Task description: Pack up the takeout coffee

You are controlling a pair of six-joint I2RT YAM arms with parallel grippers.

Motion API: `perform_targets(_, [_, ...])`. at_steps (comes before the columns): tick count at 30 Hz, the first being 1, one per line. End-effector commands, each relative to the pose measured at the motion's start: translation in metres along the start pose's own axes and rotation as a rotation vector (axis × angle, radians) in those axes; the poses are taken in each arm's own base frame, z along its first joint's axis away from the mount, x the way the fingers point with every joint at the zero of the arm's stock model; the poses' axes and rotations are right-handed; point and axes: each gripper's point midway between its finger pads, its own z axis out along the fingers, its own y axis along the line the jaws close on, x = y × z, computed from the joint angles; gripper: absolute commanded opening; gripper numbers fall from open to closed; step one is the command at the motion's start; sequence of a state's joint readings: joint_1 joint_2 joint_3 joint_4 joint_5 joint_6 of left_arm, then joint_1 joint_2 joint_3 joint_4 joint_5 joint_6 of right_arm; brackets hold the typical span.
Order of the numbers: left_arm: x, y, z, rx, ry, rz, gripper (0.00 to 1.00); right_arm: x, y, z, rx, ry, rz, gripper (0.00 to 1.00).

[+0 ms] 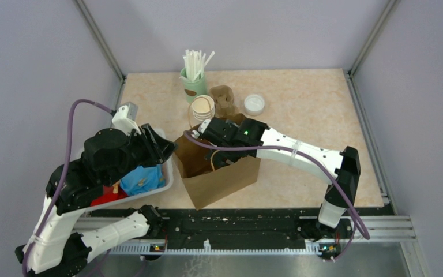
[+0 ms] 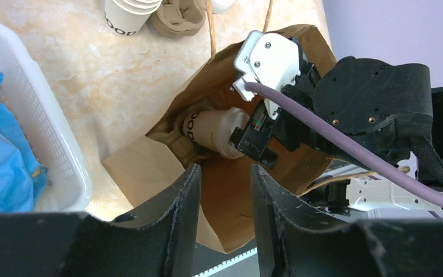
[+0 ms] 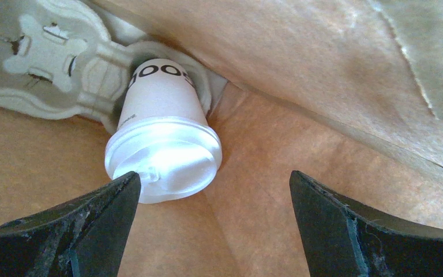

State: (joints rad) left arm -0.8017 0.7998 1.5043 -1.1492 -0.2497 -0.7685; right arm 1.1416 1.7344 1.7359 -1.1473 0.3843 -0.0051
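The takeout coffee (image 3: 161,133), a cream cup with dark lettering and a white lid, stands in a socket of a pulp carrier tray (image 3: 40,63) inside the open brown paper bag (image 1: 225,179). My right gripper (image 3: 213,176) reaches into the bag and is open wide; its left fingertip sits beside the lid and nothing is between its fingers. In the left wrist view the coffee (image 2: 213,130) shows through the bag's mouth beside the right gripper (image 2: 256,141). My left gripper (image 2: 225,170) hovers by the bag's left side, fingers apart and holding nothing.
A white basket (image 1: 164,184) with blue and red packs stands left of the bag, under the left arm. Behind the bag are a stack of lidless cups (image 1: 202,109), spare pulp carriers (image 1: 224,99), a loose lid (image 1: 254,104) and a green cup of straws (image 1: 194,78).
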Motion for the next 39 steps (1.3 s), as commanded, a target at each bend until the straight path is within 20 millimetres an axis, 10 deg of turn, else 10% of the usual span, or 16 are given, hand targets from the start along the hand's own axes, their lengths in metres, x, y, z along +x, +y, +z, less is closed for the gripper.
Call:
perform_targets(1, [-0.013,-0.021,0.002,0.063,-0.025,-0.01,0.44,0.003,-0.032,-0.011,0.157,-0.028,0.125,0.99])
perform_targets(16, [-0.021,-0.029,-0.001,0.081,-0.035,-0.01,0.46,0.012,-0.084,-0.032,0.283,-0.014,0.26,0.99])
perform_targets(29, [-0.037,-0.044,0.014,0.072,-0.045,0.064,0.63,-0.042,-0.085,-0.119,0.093,-0.288,0.514,0.96])
perform_targets(39, [-0.086,-0.082,0.063,0.037,-0.112,0.256,0.9,-0.051,-0.135,-0.221,0.119,-0.595,0.73,0.93])
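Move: Inside the tilted mouth of the paper bag stands the open right hand, the bag's middle only about 2 cm ahead and 3 cm below. The lidded coffee cup lies roughly 4 cm ahead, 5 cm left and 9 cm down. Outside, the stack of cups is some 25 cm ahead and 8 cm left of the right hand. From the left hand, the bag's middle is about 6 cm ahead, 15 cm right and 18 cm below. Sweeping right and forward some 7 cm inside the bag while turning clockwise, the right hand pushes the bag's wall along, then rises nearly 20 cm out of the mouth, tilting its left side up, fingers still wide. The left hand drifts at first, then goes up, forward and right around 5 cm each way as its half-open fingers spread nearly wide. ##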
